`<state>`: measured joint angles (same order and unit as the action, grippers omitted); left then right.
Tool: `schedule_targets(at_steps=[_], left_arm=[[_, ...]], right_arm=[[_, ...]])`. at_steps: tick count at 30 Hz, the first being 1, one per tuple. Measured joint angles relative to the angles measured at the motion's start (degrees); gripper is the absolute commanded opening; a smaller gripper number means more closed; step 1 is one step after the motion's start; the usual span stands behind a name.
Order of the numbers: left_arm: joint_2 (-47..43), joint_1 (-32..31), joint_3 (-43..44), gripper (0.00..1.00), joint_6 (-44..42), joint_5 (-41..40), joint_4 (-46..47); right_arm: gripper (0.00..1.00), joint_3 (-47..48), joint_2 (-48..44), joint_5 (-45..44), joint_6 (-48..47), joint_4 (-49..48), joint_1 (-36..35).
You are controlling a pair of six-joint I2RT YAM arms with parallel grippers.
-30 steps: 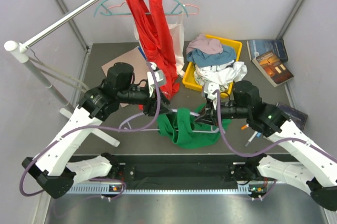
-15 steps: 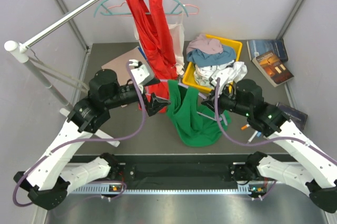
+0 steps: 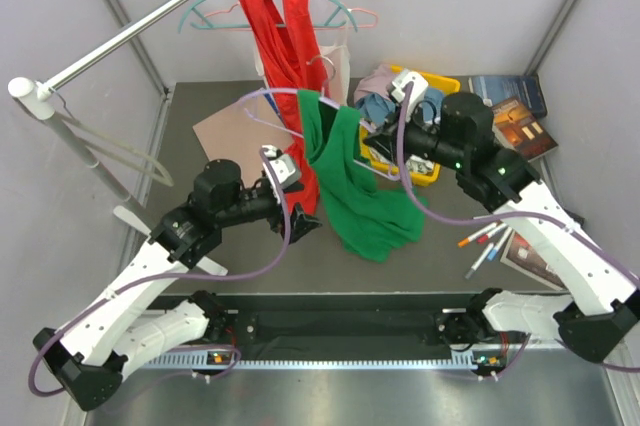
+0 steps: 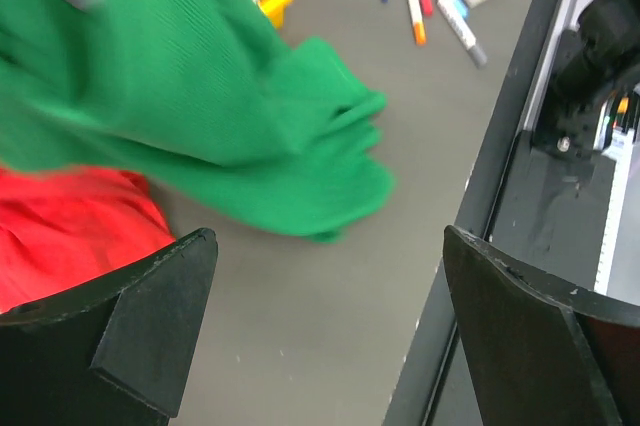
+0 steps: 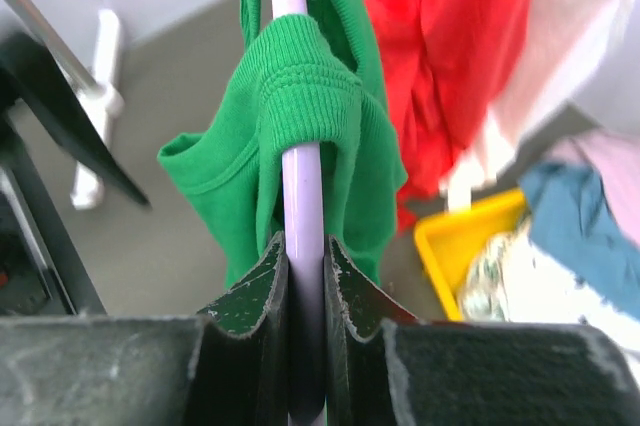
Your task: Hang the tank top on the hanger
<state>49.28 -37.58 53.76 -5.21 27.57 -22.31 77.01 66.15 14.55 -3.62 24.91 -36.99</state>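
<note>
The bright green tank top [image 3: 350, 181] hangs from the pale lavender hanger [image 3: 268, 92], lifted above the table in the middle of the top view, its hem near the mat. One strap is bunched over the hanger bar [image 5: 300, 161] in the right wrist view. My right gripper [image 5: 303, 256] is shut on that bar just below the tank top [image 5: 300, 96]; from above, the right gripper [image 3: 368, 129] sits right of the garment. My left gripper [image 3: 305, 218] stands wide open, low and left of the top, with only bare mat between its fingers [image 4: 150, 316]. The tank top [image 4: 200, 96] hangs beyond them.
A red tank top [image 3: 295, 66] hangs from a teal hanger [image 3: 215, 14] on the rail, just behind the green one. A yellow bin [image 3: 440, 86] of clothes sits back right, with books [image 3: 515, 111] beyond it. Markers [image 3: 485, 246] lie front right.
My right arm has lifted the hanger and green top further up and back. My left gripper has opened, let go and moved down a little.
</note>
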Motion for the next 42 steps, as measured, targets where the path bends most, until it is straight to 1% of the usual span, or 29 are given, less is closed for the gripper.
schedule_targets(at_steps=[4, 7, 14, 18, 27, 33, 42], left_arm=[[-0.96, 0.00, -4.13, 0.99, -0.02, -0.68, 1.36], [-1.01, 0.00, -6.75, 0.99, -0.02, -1.55, 1.99], [-0.22, 0.00, -7.87, 0.99, 0.59, -1.55, 3.34], [0.33, 0.00, -8.24, 0.99, 0.66, -1.66, 3.91], [1.03, 0.00, -8.50, 0.99, 0.76, -1.95, 4.31], [2.03, 0.00, -8.59, 0.99, 0.81, -1.99, 4.31], [2.78, 0.00, -8.66, 0.99, 0.81, -2.01, 4.33]], right_arm=[[0.00, 9.51, 7.32, 3.52, 0.90, -0.42, -0.66], [0.00, 19.17, 14.58, 6.03, 1.42, -0.09, -1.68], [0.00, 40.87, 30.99, 9.81, 2.27, -0.26, -2.71], [0.00, 49.57, 38.82, 10.10, 3.87, -3.08, -2.71], [0.00, 53.70, 48.00, 9.60, 6.60, -11.72, -1.31], [0.00, 60.70, 54.77, 9.92, 8.87, -14.49, 0.87], [0.00, 63.06, 58.25, 12.61, 11.26, -16.90, 4.46]])
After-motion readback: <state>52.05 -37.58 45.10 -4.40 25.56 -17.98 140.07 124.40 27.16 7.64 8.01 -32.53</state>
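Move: The right hand already pinches one shoulder of the lilac hanger, with the green tank top on it. The free stretch of rail lies about 30 cm ahead of it, 25 cm to its left and 17 cm higher. The teal hanger's middle is some 26 cm ahead, 21 cm left and 11 cm up; the yellow basket stands roughly 20 cm ahead, 8 cm right and 32 cm below. From the open left hand the rail spot is about 38 cm ahead, 11 cm left and 25 cm up. Keeping its pinch on the lilac hanger's shoulder, the right hand carries hanger and green tank top forward some 20 cm and left about 15 towards the rail beside the teal hanger, rising about 11 cm before easing down 3, its fingers tipping up roughly 20 degrees. The left hand, empty and wide open, sinks about 7 cm. ##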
